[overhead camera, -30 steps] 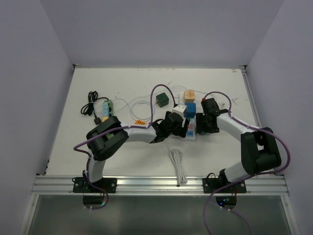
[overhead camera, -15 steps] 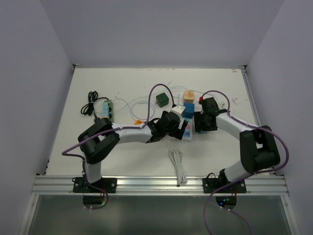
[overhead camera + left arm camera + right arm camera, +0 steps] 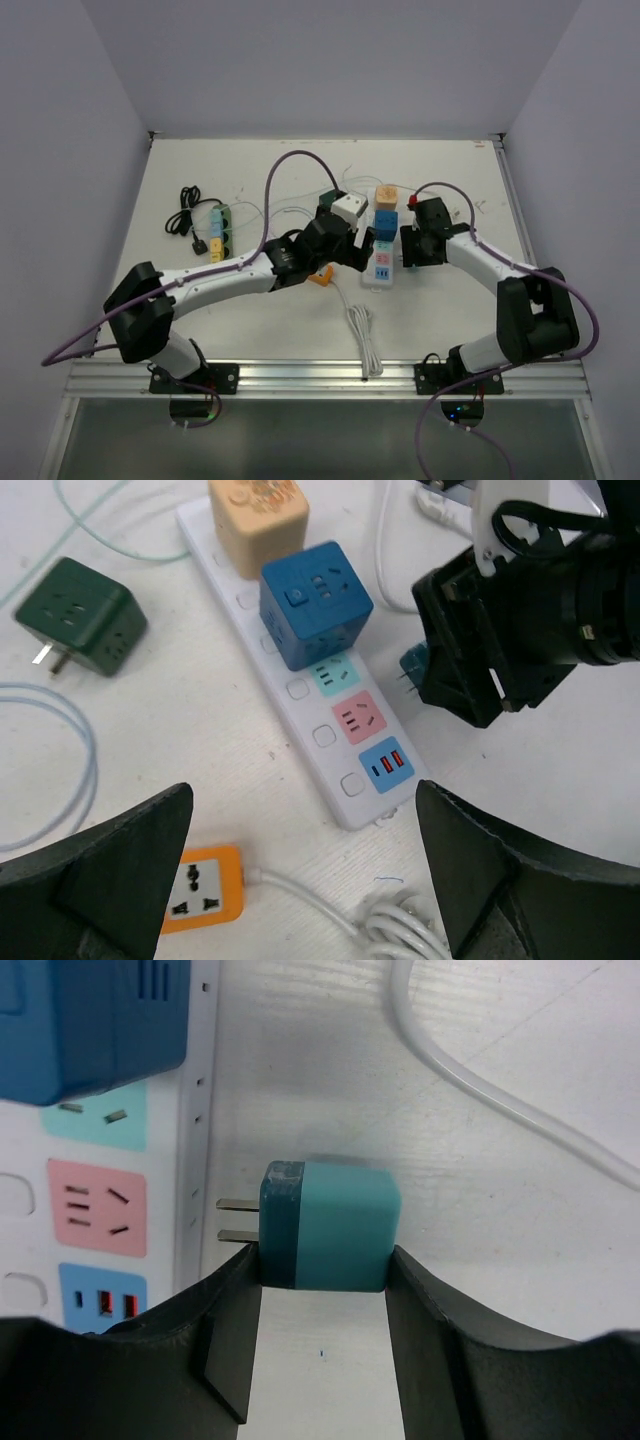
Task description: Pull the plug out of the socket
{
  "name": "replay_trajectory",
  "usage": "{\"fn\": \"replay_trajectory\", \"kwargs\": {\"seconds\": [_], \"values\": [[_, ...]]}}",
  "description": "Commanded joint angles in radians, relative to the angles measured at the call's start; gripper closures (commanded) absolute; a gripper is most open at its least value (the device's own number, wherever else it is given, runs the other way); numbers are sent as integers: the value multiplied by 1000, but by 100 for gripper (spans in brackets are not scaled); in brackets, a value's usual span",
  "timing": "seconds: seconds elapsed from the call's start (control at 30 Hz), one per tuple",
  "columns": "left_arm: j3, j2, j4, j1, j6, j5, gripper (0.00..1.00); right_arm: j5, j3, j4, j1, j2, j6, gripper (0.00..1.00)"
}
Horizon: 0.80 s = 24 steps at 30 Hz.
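The white power strip (image 3: 377, 270) lies mid-table, also in the left wrist view (image 3: 300, 692) and the right wrist view (image 3: 197, 1160). A beige cube (image 3: 386, 194) and a blue cube (image 3: 386, 222) are plugged into its far end. My right gripper (image 3: 322, 1265) is shut on a teal plug (image 3: 335, 1225). The plug's two prongs are out of the strip, just right of it. The plug also shows in the left wrist view (image 3: 412, 668). My right gripper (image 3: 410, 250) sits at the strip's right side. My left gripper (image 3: 350, 250) is open and empty (image 3: 303, 800), left of the strip.
A dark green cube adapter (image 3: 82, 615) lies left of the strip's far end. An orange adapter (image 3: 320, 277) and a coiled white cable (image 3: 360, 330) lie near the strip's near end. A black cable (image 3: 183, 215) and a small green-yellow strip (image 3: 218, 230) sit far left.
My left arm has swung mostly up, its gripper opening and staying near the strip's left side. The right gripper has stayed beside the strip with the teal plug.
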Motion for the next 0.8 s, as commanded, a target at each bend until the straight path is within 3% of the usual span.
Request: {"fn": "replay_trajectory", "kwargs": {"seconds": [0.0, 0.23, 0.43, 0.77], "values": [[-34, -129, -64, 11, 46, -144, 3, -6, 43, -49, 3, -131, 5, 73], [-160, -321, -132, 47, 32, -254, 1, -98, 95, -135, 5, -285, 13, 74], [-289, -485, -120, 62, -19, -297, 0, -274, 184, -67, 54, -334, 99, 76], [-387, -655, -173, 71, -54, -375, 0, -229, 471, 9, 294, 48, 90, 75]]}}
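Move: The right hand already grips the teal plug just above the table; the green plug, beside which it seems bound, lies about 21 cm left and 14 ahead. The white strip's middle is some 9 cm left and 6 ahead, its blue plug about 8 left and 9 ahead. From the empty, raised left hand the teal plug lies roughly 14 cm right, 2 ahead and 11 below. Right hand raises the held teal plug some 15 cm, then swings left towards green plug; left withdraws leftward. ##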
